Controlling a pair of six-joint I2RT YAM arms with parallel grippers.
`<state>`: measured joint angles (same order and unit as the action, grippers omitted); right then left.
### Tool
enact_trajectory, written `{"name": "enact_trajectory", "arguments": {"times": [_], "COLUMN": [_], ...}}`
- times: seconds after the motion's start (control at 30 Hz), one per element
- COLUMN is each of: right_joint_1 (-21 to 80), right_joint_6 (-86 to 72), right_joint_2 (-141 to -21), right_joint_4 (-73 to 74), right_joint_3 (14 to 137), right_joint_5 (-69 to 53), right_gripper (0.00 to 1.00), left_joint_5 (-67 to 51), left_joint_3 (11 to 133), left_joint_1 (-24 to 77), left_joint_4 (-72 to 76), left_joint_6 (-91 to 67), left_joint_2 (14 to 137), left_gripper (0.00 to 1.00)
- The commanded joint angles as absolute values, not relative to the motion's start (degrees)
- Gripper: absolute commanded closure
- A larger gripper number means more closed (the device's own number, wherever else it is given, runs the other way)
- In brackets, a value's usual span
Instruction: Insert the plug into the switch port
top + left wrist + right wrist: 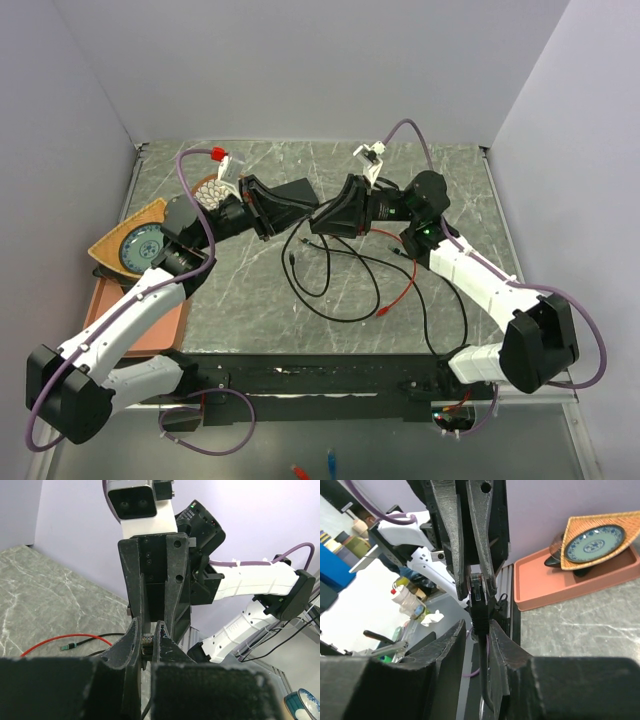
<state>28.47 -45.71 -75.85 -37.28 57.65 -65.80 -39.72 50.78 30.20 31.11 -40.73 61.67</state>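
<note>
My left gripper [148, 630] is shut on a small clear plug [148, 644], whose gold contacts show between the fingers. In the top view both grippers meet tip to tip above the table's middle, left gripper [298, 214] facing right gripper [320, 220]. The right gripper [476, 625] stands open around the black boot of the cable [481, 620] just behind the plug [478, 591]. Its right finger touches the boot and a gap shows on the left side. The switch [300, 190], a flat black box, lies just behind the grippers, partly hidden by them.
Loose black cable [330, 290] and a red lead [400, 295] loop over the table's middle. A round patterned dish [140, 245] on a woven mat and a salmon tray [150, 320] sit at the left edge. Walls close in on three sides.
</note>
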Motion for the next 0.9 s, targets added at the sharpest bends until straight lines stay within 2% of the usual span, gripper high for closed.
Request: {"name": "enact_trajectory", "arguments": {"times": [0.0, 0.1, 0.13, 0.17, 0.23, 0.33, 0.4, 0.47, 0.53, 0.57, 0.77, 0.87], "right_joint_1": [29.27, 29.27, 29.35, 29.53, 29.44, 29.44, 29.44, 29.44, 29.44, 29.53, 29.44, 29.53], "right_joint_6": [-51.85, -52.74, -52.13, -51.77, -50.98, -48.18, -45.72, -41.41, -35.29, -33.33, -21.02, -17.15], "right_joint_2": [-76.73, -76.99, -76.99, -77.08, -76.73, -75.68, -74.37, -72.96, -70.15, -69.18, -59.44, -55.30], "right_joint_4": [-49.38, -50.28, -49.84, -48.79, -48.08, -44.66, -38.98, -34.74, -26.14, -23.23, -4.24, 2.61], "right_joint_3": [57.48, 57.92, 58.09, 58.27, 58.10, 57.92, 58.09, 58.10, 58.27, 58.53, 58.62, 58.45], "right_joint_5": [-67.06, -67.06, -66.97, -66.89, -66.36, -64.96, -64.16, -62.06, -58.73, -57.06, -42.14, -32.22], "right_gripper": [0.69, 0.74, 0.79, 0.90, 0.99, 1.00, 1.00, 1.00, 1.00, 1.00, 1.00, 1.00], "left_joint_5": [-40.60, -40.78, -40.69, -40.78, -40.69, -40.43, -39.82, -38.85, -37.19, -36.22, -22.61, -15.57], "left_joint_3": [51.50, 51.59, 51.42, 51.42, 51.42, 51.42, 51.24, 50.72, 50.01, 49.84, 47.11, 45.71], "left_joint_1": [30.41, 30.41, 30.41, 30.41, 30.41, 30.41, 30.41, 30.41, 30.41, 30.41, 30.41, 30.41], "left_joint_4": [33.58, 33.84, 34.01, 34.27, 34.02, 33.40, 33.05, 32.78, 32.61, 32.43, 31.12, 29.53], "left_joint_6": [-40.96, -40.96, -41.13, -41.13, -40.96, -40.43, -39.99, -39.73, -39.11, -38.94, -41.04, -41.75], "left_joint_2": [61.96, 61.96, 61.96, 61.79, 61.70, 61.61, 61.35, 60.91, 60.21, 59.94, 56.17, 54.50], "left_gripper": [0.99, 0.99, 0.99, 0.99, 0.99, 0.98, 0.86, 0.56, 0.47, 0.32, 0.09, 0.03]}}
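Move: The plug sits in the left hand's shut fingertips, its clear head roughly 1 cm to the right of that hand point; from the right hand's part-open fingers its middle is about 2 cm to the left, level and neither ahead nor back. From the left hand the switch lies some 23 cm ahead, 7 cm left and 37 cm below, and the black cable loop about 4 cm ahead, 2 cm right and 39 cm below. The plug changes hands in the air: the right fingers shut on its black boot from the right while the left still pinches the head, both hands nearly still. The left then opens wide, lets go and backs off about 3 cm forward and left, turning slightly counter-clockwise, as the right keeps its pinch and draws the plug some 3 cm right and a little up, swinging about 20 degrees clockwise. ##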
